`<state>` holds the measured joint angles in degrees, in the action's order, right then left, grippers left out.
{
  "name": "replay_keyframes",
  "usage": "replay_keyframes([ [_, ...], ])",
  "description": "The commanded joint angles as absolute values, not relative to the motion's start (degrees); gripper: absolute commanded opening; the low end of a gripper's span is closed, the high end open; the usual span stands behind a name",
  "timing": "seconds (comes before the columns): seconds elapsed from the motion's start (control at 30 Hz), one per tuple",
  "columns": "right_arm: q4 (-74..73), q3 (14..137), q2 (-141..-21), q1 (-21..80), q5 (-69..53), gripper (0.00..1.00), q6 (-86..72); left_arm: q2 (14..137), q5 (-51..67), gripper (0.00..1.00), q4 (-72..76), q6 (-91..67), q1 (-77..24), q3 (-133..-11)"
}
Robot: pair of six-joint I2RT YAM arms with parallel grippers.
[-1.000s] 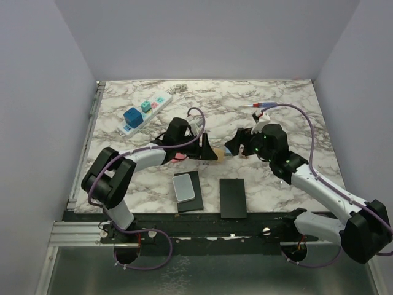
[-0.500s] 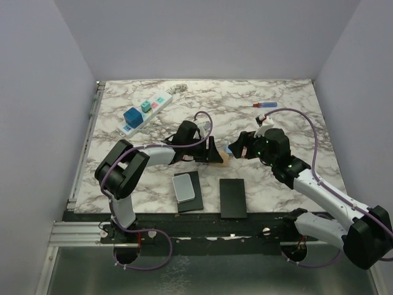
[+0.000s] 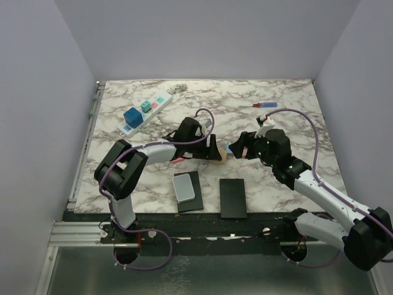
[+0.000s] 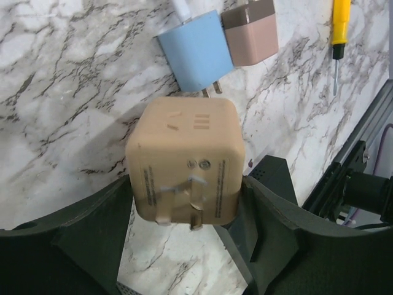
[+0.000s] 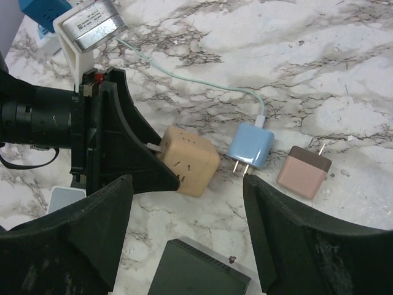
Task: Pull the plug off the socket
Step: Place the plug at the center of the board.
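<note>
The socket (image 3: 145, 110), a long white power strip, lies at the table's far left with a dark blue plug (image 3: 131, 115) standing in it. A tan cube plug (image 4: 187, 157) rests on the marble mid-table, its prongs toward the left wrist camera. My left gripper (image 4: 186, 184) has a finger against each of its sides. In the top view the gripper (image 3: 216, 153) and cube (image 3: 223, 157) lie just left of my right gripper (image 3: 236, 149). That right gripper (image 5: 187, 181) hangs open above the blue and pink-brown chargers, touching nothing.
A light blue charger (image 5: 252, 146) on a pale cable and a pink-brown charger (image 5: 304, 172) lie just right of the cube. A black box (image 3: 233, 196) and a black pad with a grey device (image 3: 184, 187) sit near the front edge. A screwdriver (image 3: 261, 105) lies far right.
My left arm came down slightly with the tan cube, still close to the blue charger. The right gripper drew back slightly, still open.
</note>
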<state>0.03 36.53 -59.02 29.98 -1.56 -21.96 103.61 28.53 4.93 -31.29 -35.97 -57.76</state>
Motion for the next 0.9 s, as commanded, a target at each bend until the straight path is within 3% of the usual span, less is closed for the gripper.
replay_keyframes([
  [0.0,-0.5,35.9,-59.1,29.8,-0.4,0.77,-22.3,101.4,24.2,0.76,0.6,-27.6,-35.9,-58.8],
  [0.03,-0.5,36.0,-59.3,29.8,-0.4,0.77,-22.3,101.2,23.9,0.91,0.4,-27.3,-35.9,-58.9],
  [0.07,-0.5,36.1,-59.5,29.8,-0.5,0.77,-22.4,101.0,23.7,0.98,0.1,-27.1,-35.8,-59.0],
  [0.6,1.3,36.5,-60.7,29.8,-0.9,0.77,-22.6,94.5,20.1,0.99,0.1,-23.0,-35.2,-58.5],
  [0.87,1.1,36.9,-58.6,29.8,-0.2,0.78,-21.5,84.8,17.7,0.99,1.7,-20.0,-24.4,-57.6],
])
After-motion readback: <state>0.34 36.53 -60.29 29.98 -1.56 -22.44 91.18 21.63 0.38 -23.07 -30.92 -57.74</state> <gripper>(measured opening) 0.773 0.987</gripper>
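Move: The left hand still holds the tan plug low over the board. The free patch it is set down on lies about 2 cm ahead, 3 cm to the left and 3 cm below. The blue plug is some 3 cm ahead and 4 cm to the right, the brown plug 2 cm ahead and 9 cm right, both about 4 cm lower. From the right hand that patch is roughly 2 cm ahead, 7 cm left and 12 cm down. The left hand spreads its fingers wide and lets go of the tan plug while sinking just under 1 cm and easing about 1.5 cm to its left, away from the blue plug. It then climbs off the released plug, about 7.5 cm up from its lowest point, swinging forward and farther left and quickening towards the end, as the wrist rolls some 15 degrees so that its forward side comes up; the fingers stay wide open. ##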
